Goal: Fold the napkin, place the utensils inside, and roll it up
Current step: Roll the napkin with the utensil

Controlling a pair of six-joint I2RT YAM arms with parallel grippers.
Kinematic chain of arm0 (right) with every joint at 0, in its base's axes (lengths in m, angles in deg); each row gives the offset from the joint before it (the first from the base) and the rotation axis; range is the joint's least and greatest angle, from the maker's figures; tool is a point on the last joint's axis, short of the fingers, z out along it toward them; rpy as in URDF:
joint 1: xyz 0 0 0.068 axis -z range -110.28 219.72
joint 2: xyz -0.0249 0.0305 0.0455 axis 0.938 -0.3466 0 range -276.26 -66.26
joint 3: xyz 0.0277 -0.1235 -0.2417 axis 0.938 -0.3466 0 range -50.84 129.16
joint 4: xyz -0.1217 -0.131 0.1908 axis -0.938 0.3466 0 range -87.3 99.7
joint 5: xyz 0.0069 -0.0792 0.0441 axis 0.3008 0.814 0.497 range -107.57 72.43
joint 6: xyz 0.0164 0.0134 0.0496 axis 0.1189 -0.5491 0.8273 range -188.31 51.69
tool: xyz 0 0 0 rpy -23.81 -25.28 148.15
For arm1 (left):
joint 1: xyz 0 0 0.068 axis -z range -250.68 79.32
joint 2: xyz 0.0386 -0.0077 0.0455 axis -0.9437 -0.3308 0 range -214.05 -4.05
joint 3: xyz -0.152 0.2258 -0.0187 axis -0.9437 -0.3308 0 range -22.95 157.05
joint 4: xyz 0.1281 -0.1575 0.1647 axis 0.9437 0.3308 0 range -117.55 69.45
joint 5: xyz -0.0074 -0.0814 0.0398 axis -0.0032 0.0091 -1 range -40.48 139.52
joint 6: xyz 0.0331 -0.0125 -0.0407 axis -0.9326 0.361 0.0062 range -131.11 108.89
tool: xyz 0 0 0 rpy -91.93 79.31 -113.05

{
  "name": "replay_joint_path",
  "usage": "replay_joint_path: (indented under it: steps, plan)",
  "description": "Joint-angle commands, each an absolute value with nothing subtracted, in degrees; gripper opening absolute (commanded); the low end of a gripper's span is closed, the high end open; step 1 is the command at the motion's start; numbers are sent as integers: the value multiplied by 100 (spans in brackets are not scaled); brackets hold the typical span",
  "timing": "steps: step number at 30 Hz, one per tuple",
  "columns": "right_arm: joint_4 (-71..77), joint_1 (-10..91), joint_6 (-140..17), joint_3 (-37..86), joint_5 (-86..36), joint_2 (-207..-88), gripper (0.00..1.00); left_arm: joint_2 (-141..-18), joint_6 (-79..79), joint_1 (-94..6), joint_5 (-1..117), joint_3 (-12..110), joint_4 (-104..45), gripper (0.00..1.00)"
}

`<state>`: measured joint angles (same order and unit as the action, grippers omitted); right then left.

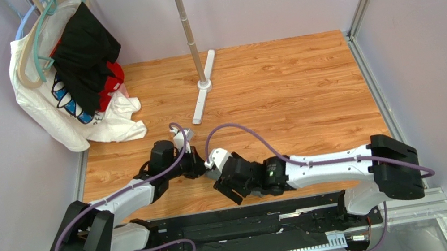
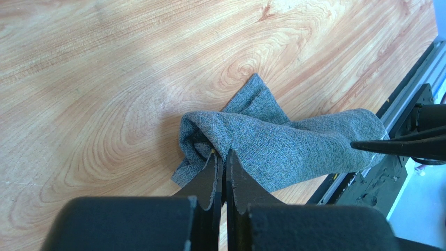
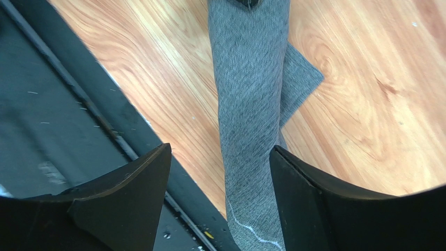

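The napkin (image 2: 293,146) is a dark grey cloth rolled into a thick tube, lying on the wooden table (image 2: 104,78) close to its near edge. My left gripper (image 2: 222,157) is shut, with its tips pinching the crumpled end of the roll. My right gripper (image 3: 221,148) is open and straddles the other end of the napkin (image 3: 248,78); its right finger (image 3: 303,188) hovers above the cloth and the left finger stands apart. A pale stitched line shows there. In the top view both grippers, left (image 1: 195,164) and right (image 1: 213,171), meet over the napkin and hide it. No utensils show.
White, black and red clothes (image 1: 71,76) hang at the back left. A grey stand pole (image 1: 188,29) with a white foot (image 1: 204,94) rises at the back middle. The black mounting rail (image 1: 249,220) runs along the near edge, right beside the roll (image 3: 52,130).
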<state>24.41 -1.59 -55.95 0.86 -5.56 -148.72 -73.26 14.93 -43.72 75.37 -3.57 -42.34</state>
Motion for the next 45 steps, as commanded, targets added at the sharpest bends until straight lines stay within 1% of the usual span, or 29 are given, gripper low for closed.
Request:
replay_joint_path:
  steps: [1, 5, 14, 25, 31, 34, 35, 36, 37, 38, 40, 41, 43, 45]
  plan:
    - [1993, -814, -5583, -30, 1529, -15107, 73, -7445, 1350, -4388, 7457, -28, -3828, 0]
    - [1835, -1157, -5689, -30, 2021, -15371, 73, -7568, 1324, -4388, 7483, 113, -3617, 0]
    - [1553, -1167, -6031, -66, 2119, -15827, 71, -7744, 1306, -4388, 7562, 175, -3643, 0]
    - [1395, -771, -6066, -162, 1557, -16127, 69, -7691, 1253, -4388, 7712, 201, -3652, 0]
    - [1447, -560, -6040, -171, 837, -16320, 66, -7674, 1227, -4388, 7747, 219, -3643, 0]
    - [1509, -402, -5944, -153, 371, -16417, 44, -7674, 1236, -4388, 7773, 236, -3643, 0]
    - [1579, -289, -5917, -136, 83, -16435, 42, -7648, 1253, -4388, 7756, 236, -3634, 1]
    - [1632, -236, -5882, -110, -68, -16444, 39, -7621, 1262, -4388, 7730, 245, -3625, 7]
    - [1658, -174, -5838, -101, -391, -16444, 35, -7569, 1280, -4388, 7712, 245, -3582, 11]
    - [1737, -43, -5821, -92, -525, -16426, 33, -7455, 1315, -4388, 7616, 245, -3546, 25]
    - [1825, 168, -5777, -109, -937, -16409, 29, -7183, 1350, -4388, 7336, 298, -3345, 41]
    - [1826, 265, -5750, -118, -1122, -16382, 28, -7086, 1394, -4388, 7221, 333, -3274, 50]
    - [1852, 598, -5706, -144, -1674, -16347, 26, -6709, 1429, -4388, 6888, 351, -3020, 59]
    - [1861, 792, -5697, -136, -2212, -16338, 26, -6453, 1490, -4388, 6728, 307, -2888, 63]
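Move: The right hand, open and empty, hangs over the rolled napkin, whose middle is about 6 cm below it, 3 cm ahead and 2 cm to its right. The napkin's pinched end, in the left fingers, is roughly 7 cm ahead and 6 cm to the left; the table's near edge is about 4 cm back, level sideways and 8 cm down. From the left hand the napkin's middle lies some 8 cm right, 4 cm back and 3 cm lower. Downward, about 6 cm, then more and more forward too (some 3 cm), the right hand comes onto the napkin roll, its fingers first tilting up by nearly 20 degrees and then swinging back; low down they close across the roll and pinch it. The left hand keeps its end pinched almost still until the right has closed, then opens and starts to lift, about 2 cm. ##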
